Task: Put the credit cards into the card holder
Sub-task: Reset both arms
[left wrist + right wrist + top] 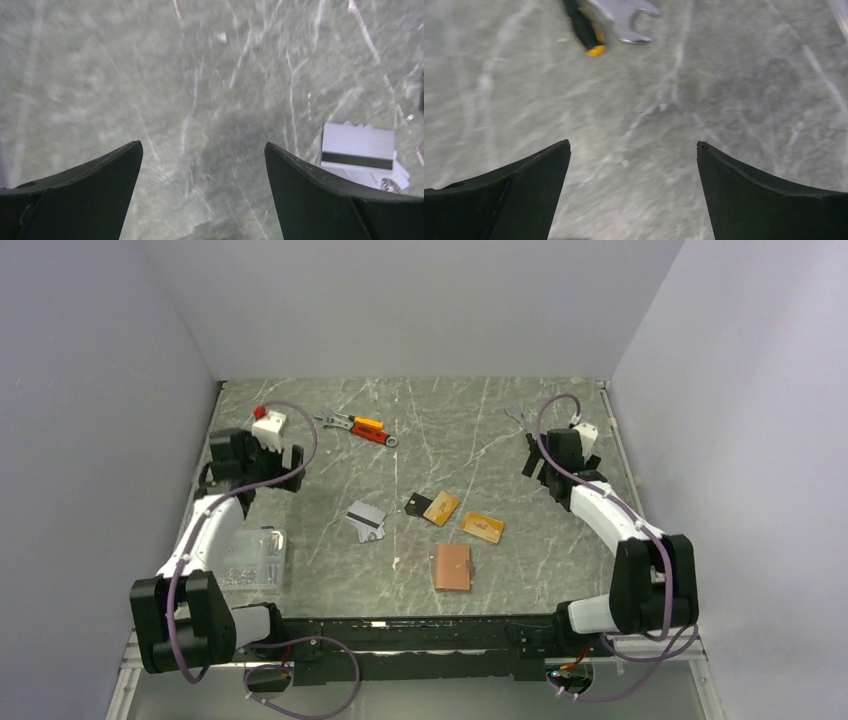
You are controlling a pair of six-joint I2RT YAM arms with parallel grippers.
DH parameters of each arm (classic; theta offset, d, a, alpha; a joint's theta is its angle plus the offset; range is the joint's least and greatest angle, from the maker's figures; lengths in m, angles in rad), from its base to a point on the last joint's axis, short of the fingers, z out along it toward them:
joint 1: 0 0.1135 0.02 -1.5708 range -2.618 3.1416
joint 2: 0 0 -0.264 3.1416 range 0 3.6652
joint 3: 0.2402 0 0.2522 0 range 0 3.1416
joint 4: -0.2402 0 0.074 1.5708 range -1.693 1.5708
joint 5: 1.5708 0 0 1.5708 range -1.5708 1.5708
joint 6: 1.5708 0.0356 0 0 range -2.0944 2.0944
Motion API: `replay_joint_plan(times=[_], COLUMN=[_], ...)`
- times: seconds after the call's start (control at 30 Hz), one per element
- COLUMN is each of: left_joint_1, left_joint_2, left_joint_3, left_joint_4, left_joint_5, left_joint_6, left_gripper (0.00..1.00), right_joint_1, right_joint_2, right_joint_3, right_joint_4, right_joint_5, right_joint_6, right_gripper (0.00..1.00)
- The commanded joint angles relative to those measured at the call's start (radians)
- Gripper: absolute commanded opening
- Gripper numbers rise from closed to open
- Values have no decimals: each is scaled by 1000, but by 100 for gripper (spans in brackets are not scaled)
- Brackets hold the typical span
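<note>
The reddish-brown card holder (452, 567) lies shut and flat near the table's front centre. Behind it lie the credit cards: a silver-grey one (366, 520) to the left, a black one (417, 504) partly under an orange-gold one (441, 507), and a second orange-gold one (482, 528) to the right. My left gripper (292, 466) hovers open at the back left, well apart from them; in the left wrist view the left gripper (202, 145) holds nothing and the silver-grey card (357, 150) shows its dark stripe at the right. My right gripper (533, 466) is open and empty at the back right, as the right gripper (634, 144) shows over bare table.
An orange-handled screwdriver and wrench (360, 428) lie at the back centre, and another wrench and a black-and-yellow-handled screwdriver at the back right show at the top of the right wrist view. A clear plastic box (255, 558) sits front left beside the left arm. Grey walls close in the left, right and back.
</note>
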Motion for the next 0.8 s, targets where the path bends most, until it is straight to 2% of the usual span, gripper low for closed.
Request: replay_joint_plan(times=[0.0,0.1,0.23,0.27,0.3,0.37,0.43,0.5,0.57,0.6,0.63,0.67,0.7,0.73,0.77], left_joint_1=[34,35,35,37,38,41,40,41,43,39,26,14,4,-11,-22], left_joint_2=[-16,26,131,135,139,134,136,112,106,89,82,124,141,102,89], left_joint_3=[-254,-368,-383,-370,-383,-414,-489,-508,-566,-597,-662,-733,-776,-764,-717], left_joint_4=[477,677,770,744,779,861,1046,1039,1154,1185,1256,1423,1574,1517,1380], left_joint_5=[87,98,114,116,122,133,136,98,88,73,26,-13,-18,-56,-89], left_joint_6=[-82,-93,-96,-88,-91,-101,-123,-129,-139,-134,-136,-149,-157,-138,-129], left_gripper=[99,99,99,99,99,99,99,99,99,99,99,99,100,99,99], right_joint_1=[-16,-29,-40,-42,-45,-46,-54,-58,-58,-57,-57,-56,-56,-58,-63], right_joint_2=[81,104,131,144,138,124,110,119,103,99,96,97,138,159,116], right_joint_3=[-51,-167,-282,-297,-301,-351,-395,-445,-485,-512,-539,-578,-633,-679,-668], right_joint_4=[265,446,692,733,742,863,955,1033,1097,1172,1219,1273,1446,1563,1444], right_joint_5=[287,327,319,328,327,315,293,286,230,181,138,90,100,108,100], right_joint_6=[-98,-132,-172,-190,-197,-247,-265,-275,-299,-329,-355,-365,-380,-386,-349], right_gripper=[99,99,99,99,99,98,98,97,95,99,100,100,100,100,100])
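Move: The closed card holder lies about 38 cm to the left hand's right, 16 cm back and some 16 cm below. The pale cards are roughly 19 cm to that hand's right and 4 cm back; the clear box is 7 cm left and 14 cm back. From the right hand, the card holder is about 23 cm left, 16 cm back and 11 cm below, the orange cards 15 cm left and 6 cm back, and the screwdriver 13 cm ahead and 1 cm left. Down with both empty, wide-open hands to their rest poses. The left drops quickly about 10 cm, bobs up slightly and settles a little farther back, beside the pale cards; the right swings rightward, away from the card holder, while sinking some 5 cm and rolling its left side down. Late on, both wrists tip their fingers up about 20 degrees, touching nothing. ##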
